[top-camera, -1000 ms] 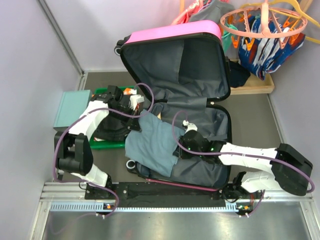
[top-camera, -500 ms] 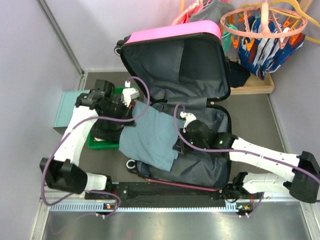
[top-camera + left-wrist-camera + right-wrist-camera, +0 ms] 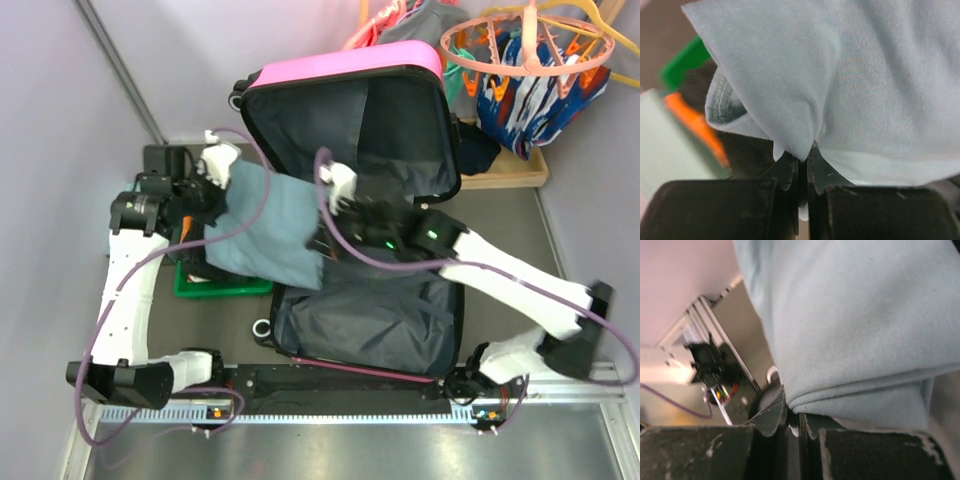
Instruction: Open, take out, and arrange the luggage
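Observation:
The luggage [image 3: 340, 68], a hot-pink hard-shell suitcase, lies open with its lid propped up at the back and its grey-lined lower half [image 3: 370, 320] in front. A blue-grey garment [image 3: 265, 225] hangs stretched between my two grippers, above the suitcase's left edge. My left gripper [image 3: 220, 168] is shut on the garment's far left corner; in the left wrist view the cloth [image 3: 850, 75] is pinched in the gripper [image 3: 803, 155]. My right gripper [image 3: 335, 195] is shut on the folded right edge [image 3: 865, 340], the cloth bunching at the gripper [image 3: 792, 412].
A green tray [image 3: 225, 285] holding dark clothes sits left of the suitcase, under the garment. An orange hanger rack [image 3: 530, 45] and colourful clothes hanging above a wooden tray [image 3: 510, 170] fill the back right. A wall runs along the left.
Both arms have lifted the garment out of the suitcase's lower half and carried it back and to the left. The right gripper closed on its edge.

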### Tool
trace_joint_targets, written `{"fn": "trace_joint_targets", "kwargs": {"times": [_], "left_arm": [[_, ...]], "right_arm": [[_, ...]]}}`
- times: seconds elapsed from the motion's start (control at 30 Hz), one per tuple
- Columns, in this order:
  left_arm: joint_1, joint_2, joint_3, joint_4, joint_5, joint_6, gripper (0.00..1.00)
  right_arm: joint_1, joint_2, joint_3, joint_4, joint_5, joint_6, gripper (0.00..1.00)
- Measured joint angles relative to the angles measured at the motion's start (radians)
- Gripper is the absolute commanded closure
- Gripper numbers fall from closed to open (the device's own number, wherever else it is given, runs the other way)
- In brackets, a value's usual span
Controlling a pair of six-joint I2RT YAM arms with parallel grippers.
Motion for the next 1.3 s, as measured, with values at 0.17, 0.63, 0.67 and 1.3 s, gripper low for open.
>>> {"fn": "trace_joint_targets", "kwargs": {"times": [0.17, 0.63, 0.67, 1.3], "left_arm": [[0.203, 0.046, 0.018, 0.072, -0.061, 0.034, 1.0], [0.341, 0.373, 0.02, 0.216, -0.14, 0.074, 1.0], [0.341, 0.392, 0.02, 0.223, -0.142, 0.075, 1.0], [0.341, 0.517, 0.019, 0.36, -0.227, 0.074, 0.34]], "right_arm": [[-0.031, 0.313, 0.29, 0.023, -0.121, -0.058, 1.0], [-0.173, 0.838, 0.655, 0.04, -0.252, -0.018, 1.0], [-0.179, 0.857, 0.672, 0.043, -0.25, -0.016, 1.0], [-0.185, 0.861, 0.645, 0.021, -0.044, -0.127, 0.34]]}}
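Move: Both hands hold the blue-grey cloth stretched between them, up above the green box. The box's middle lies about 9 cm ahead of the left hand, 3 cm to its left and 25 cm below; the teal box is some 11 cm ahead, 21 cm to the left and 24 cm down. From the right hand the green box is roughly 19 cm ahead, 25 cm left and 26 cm down, while the open luggage's bottom shell lies 3 cm ahead, 9 cm right and 22 cm below. Leftward and forward together, both arms swing the stretched cloth level over the green box, then lower it about 13 cm while still reaching forward; the left wrist turns some 25 degrees counter-clockwise. Low over the box both grippers open wide and let go of the cloth, the left easing on a little left and forward, the right drawing back about 3 cm to the right. ##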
